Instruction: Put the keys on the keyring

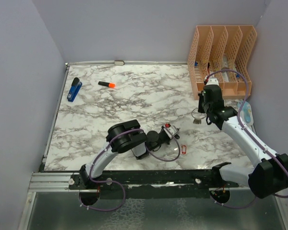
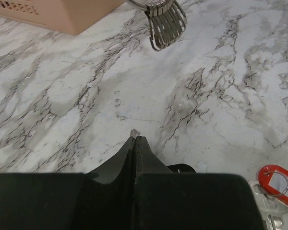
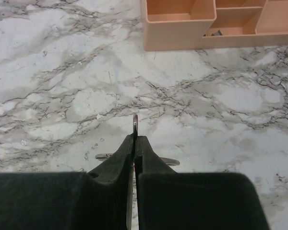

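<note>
My right gripper [image 1: 201, 111] [image 3: 135, 138] is shut on the keyring [image 3: 135, 120], a thin silver wire ring whose edge sticks up past the fingertips. Small silver wire clips hang from it just above the marble. My left gripper [image 1: 172, 130] [image 2: 134, 138] is shut low over the table, a short way in front of them. A small pale metal tip [image 2: 133, 132] pokes out between its fingers, seemingly a key. A dark rounded piece [image 2: 182, 168] shows just right of the fingers. The key with the red tag [image 2: 278, 184] [image 1: 184, 149] lies on the table to the right.
A peach desk organiser [image 1: 225, 57] [image 3: 182, 28] stands at the back right, close behind the right gripper. An orange-capped black marker [image 1: 106, 84] and a blue object [image 1: 74, 89] lie at the back left. A pale blue item [image 1: 247, 112] sits by the right wall.
</note>
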You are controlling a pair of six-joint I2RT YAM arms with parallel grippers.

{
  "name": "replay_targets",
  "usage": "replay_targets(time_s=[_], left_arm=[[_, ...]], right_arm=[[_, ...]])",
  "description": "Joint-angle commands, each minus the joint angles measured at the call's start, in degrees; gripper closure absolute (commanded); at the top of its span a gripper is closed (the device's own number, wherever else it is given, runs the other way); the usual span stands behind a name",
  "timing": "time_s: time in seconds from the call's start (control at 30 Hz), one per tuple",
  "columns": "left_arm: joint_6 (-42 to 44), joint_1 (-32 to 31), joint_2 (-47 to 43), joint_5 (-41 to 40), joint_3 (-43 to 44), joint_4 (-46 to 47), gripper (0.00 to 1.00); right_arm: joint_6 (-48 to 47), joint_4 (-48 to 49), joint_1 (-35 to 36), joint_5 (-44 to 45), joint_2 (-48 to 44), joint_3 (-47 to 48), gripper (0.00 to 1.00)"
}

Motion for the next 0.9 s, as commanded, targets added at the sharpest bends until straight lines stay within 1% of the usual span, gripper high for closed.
replay_targets(time_s=[0.0, 0.07, 0.17, 0.2, 0.23, 0.3, 0.33, 0.37, 0.43, 0.53, 0.57, 0.6, 0.7, 0.73, 0.8, 0.87], left_arm=[[-0.3, 0.3, -7.0, -6.3, -4.8, 14.1, 1.00], [1.3, 1.2, -13.4, -7.5, -7.0, 11.4, 1.00], [-0.1, 5.8, -23.4, -4.8, -7.8, -0.1, 1.00], [-2.1, 8.4, -26.2, -3.3, -7.0, -5.7, 1.00], [-4.1, 11.0, -28.9, -2.4, -5.1, -13.4, 1.00], [-9.2, 16.7, -33.3, 0.4, 1.0, -33.8, 1.00], [-13.1, 19.4, -34.8, 2.5, 3.5, -42.1, 1.00], [-15.2, 21.8, -37.2, 5.5, 4.7, -47.9, 1.00], [-17.4, 25.7, -41.4, 10.1, 5.2, -52.8, 1.00], [-18.5, 28.5, -44.5, 13.8, 7.5, -61.4, 1.00], [-18.0, 28.6, -45.1, 15.1, 6.7, -61.1, 1.00], [-17.5, 28.5, -45.4, 17.2, 5.1, -58.8, 1.00], [-19.7, 27.3, -43.7, 20.9, -0.9, -46.3, 1.00], [-19.9, 26.2, -42.4, 20.9, -2.0, -43.3, 0.98], [-19.7, 23.5, -39.6, 21.4, -3.8, -36.4, 0.76], [-17.5, 20.7, -36.4, 22.3, -6.2, -26.8, 0.68]], right_arm=[[-2.6, 3.9, -0.2, -3.8, -2.8, 0.1, 0.99], [-4.0, 5.2, -0.2, -6.3, -3.9, 0.6, 0.99], [-5.1, 7.3, -0.2, -9.7, -5.5, 0.8, 0.99], [-5.2, 7.5, -0.2, -10.9, -5.6, 1.0, 0.99], [-5.2, 7.5, -0.2, -11.7, -5.6, 1.4, 0.99], [-5.2, 7.5, -0.2, -13.7, -5.5, 1.8, 0.99], [-5.0, 7.4, -0.2, -15.2, -5.4, 2.2, 0.99], [-5.2, 7.4, -0.2, -17.6, -5.4, 2.5, 0.99], [-5.1, 8.1, -0.2, -21.7, -6.1, 2.6, 0.99], [-4.9, 10.3, -0.2, -24.5, -8.2, 1.4, 0.99], [-4.8, 10.6, -0.2, -23.8, -8.8, 1.0, 0.99], [-4.8, 10.6, -0.2, -22.7, -9.3, 0.7, 0.99], [-4.8, 8.2, -0.2, -20.6, -9.7, 0.9, 0.99], [-4.7, 7.1, -0.2, -20.4, -9.7, 0.9, 0.99], [-3.4, 6.0, -0.2, -19.0, -10.4, 0.2, 0.99], [-1.8, 5.3, -0.2, -15.7, -11.5, -1.2, 0.99]])
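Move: The black key lies right at the shut left fingertips, on the table about 1 cm back and 1 cm below the finger point. The red tag lies some 7 cm back and 3 cm to the right of the left hand. The keyring, held by the right hand, hangs about 7 cm ahead, 9 cm right and 11 cm above it. From the right hand the black key is about 10 cm back, 9 cm left and 13 cm lower. Swing the shut left gripper quickly up off the table beside the black key, rising about 23 cm while sweeping left and forward; then reverse, coming some 7 cm back down, back and right, tipping the fingers down and starting to open them. Meanwhile keep the right grip on the keyring, lift it about 7 cm, carry it 6 cm left and turn it counter-clockwise. ##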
